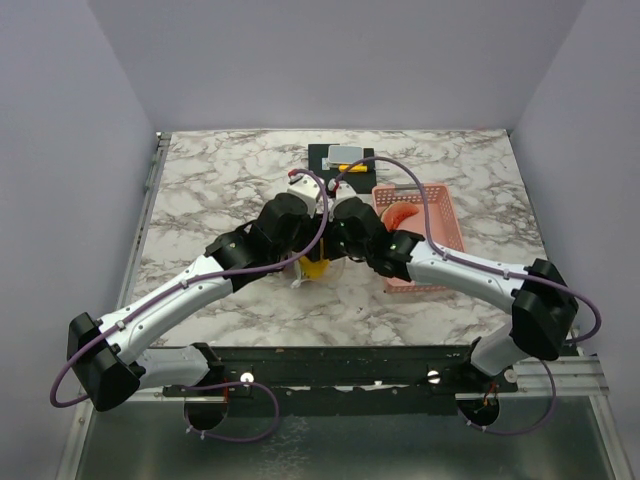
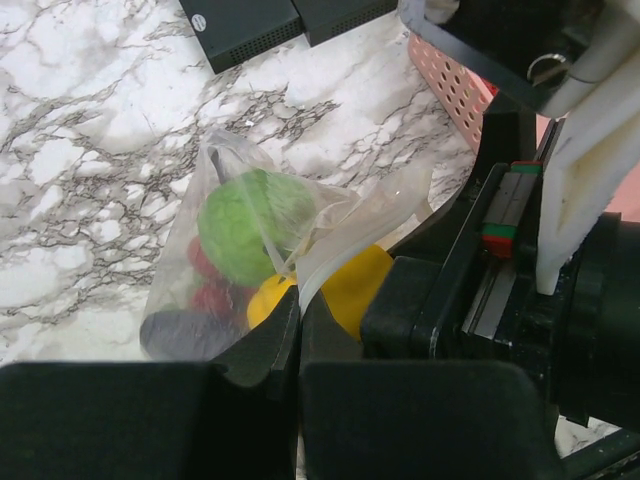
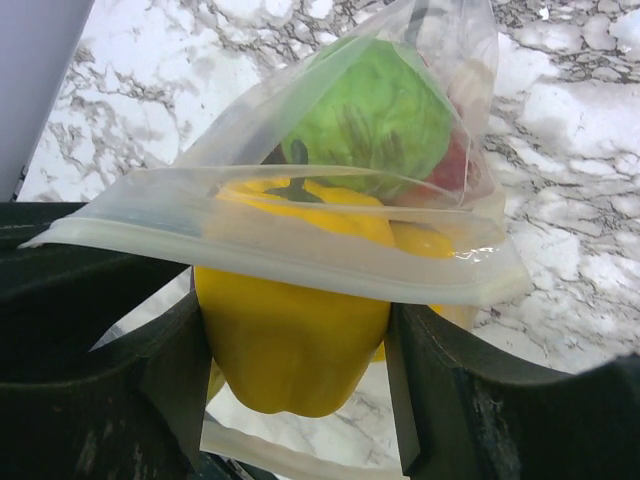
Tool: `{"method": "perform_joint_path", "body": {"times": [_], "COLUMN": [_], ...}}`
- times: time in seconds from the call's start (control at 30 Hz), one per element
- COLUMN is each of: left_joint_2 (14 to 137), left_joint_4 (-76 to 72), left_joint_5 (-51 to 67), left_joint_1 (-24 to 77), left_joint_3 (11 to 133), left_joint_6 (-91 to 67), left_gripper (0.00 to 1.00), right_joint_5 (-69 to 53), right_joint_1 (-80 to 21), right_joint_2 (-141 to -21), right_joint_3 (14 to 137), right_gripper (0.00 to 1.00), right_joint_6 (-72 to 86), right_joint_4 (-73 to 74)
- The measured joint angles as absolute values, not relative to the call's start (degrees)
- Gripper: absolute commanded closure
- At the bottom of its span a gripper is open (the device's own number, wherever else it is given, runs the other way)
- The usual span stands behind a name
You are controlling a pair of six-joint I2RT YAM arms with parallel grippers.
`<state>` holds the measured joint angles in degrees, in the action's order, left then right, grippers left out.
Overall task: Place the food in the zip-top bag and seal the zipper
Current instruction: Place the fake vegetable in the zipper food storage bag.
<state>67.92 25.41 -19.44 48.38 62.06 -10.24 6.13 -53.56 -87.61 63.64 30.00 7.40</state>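
The zip-top bag (image 3: pixel 300 215) is clear and crinkly, and its mouth faces my right gripper (image 3: pixel 292 345). That gripper is shut on a yellow pepper (image 3: pixel 285 310), which sits half inside the bag's mouth under the white zipper strip. Deeper in the bag lie a green leafy ball (image 3: pixel 370 115), a red piece (image 3: pixel 455 165) and another yellow piece (image 3: pixel 425 240). My left gripper (image 2: pixel 297 305) is shut on the bag's zipper edge (image 2: pixel 335 240), holding it up off the marble. In the top view both wrists meet at the table's middle, and the yellow pepper (image 1: pixel 315 267) and some of the bag show under them.
A pink perforated basket (image 1: pixel 440 205) stands just right of the wrists, with a red thing inside it. A black base (image 1: pixel 322 158) with a yellow-and-grey item (image 1: pixel 345 153) sits at the back middle. Purple walls close in the marble table (image 1: pixel 200 190).
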Motion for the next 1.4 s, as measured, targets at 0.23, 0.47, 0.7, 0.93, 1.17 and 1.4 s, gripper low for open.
{"method": "perform_joint_path", "body": {"times": [0.23, 0.47, 0.7, 0.93, 1.17, 1.4], "left_joint_2": [67.90, 67.88, 67.88, 67.46, 67.29, 67.26], "left_joint_4": [25.80, 26.46, 26.46, 26.17, 25.78, 25.71], "left_joint_5": [-19.51, -20.58, -20.64, -20.91, -20.97, -20.93], "left_joint_1": [47.57, 47.03, 46.98, 46.92, 46.94, 47.00], "left_joint_3": [62.06, 61.93, 61.91, 61.89, 61.89, 61.78], "left_joint_6": [-10.22, -9.72, -9.76, -10.15, -10.33, -10.48], "left_gripper": [1.00, 1.00, 1.00, 1.00, 1.00, 1.00], "right_joint_5": [6.20, 6.24, 6.50, 7.42, 7.92, 9.74], "right_joint_1": [-53.43, -53.28, -53.30, -53.25, -53.30, -53.47], "right_joint_2": [-90.19, -93.78, -93.56, -90.96, -86.02, -79.79], "right_joint_3": [63.64, 63.55, 62.87, 62.28, 61.87, 59.51], "right_gripper": [0.93, 0.64, 0.35, 0.10, 0.07, 0.11], "right_joint_6": [29.93, 29.95, 29.91, 30.02, 30.11, 30.11], "right_joint_4": [2.33, -1.63, -2.50, -1.39, 0.32, 3.62]}}
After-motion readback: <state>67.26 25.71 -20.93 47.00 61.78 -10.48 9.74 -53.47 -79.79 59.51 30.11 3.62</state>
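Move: The right gripper already has the yellow pepper between its fingers at the mouth of the zip-top bag, whose middle lies about 6 cm ahead, 4 cm left and 4 cm below. Inside the bag, the green cabbage is roughly 9 cm ahead and 3 cm left, the eggplant some 2 cm ahead and 6 cm left, both about 4 cm lower. From the left gripper, which is pinching the bag's rim, the pepper is about 1 cm ahead, 4 cm right and 5 cm below. Push the pepper deeper into the bag with the right gripper, forward-left and down about 3.5 cm towards the cabbage, then open the fingers to let go of it. Lift the open gripper out some 6 cm, drawing it right and slightly back. Keep the left gripper shut on the bag's rim, shifting it about 1 cm left. ##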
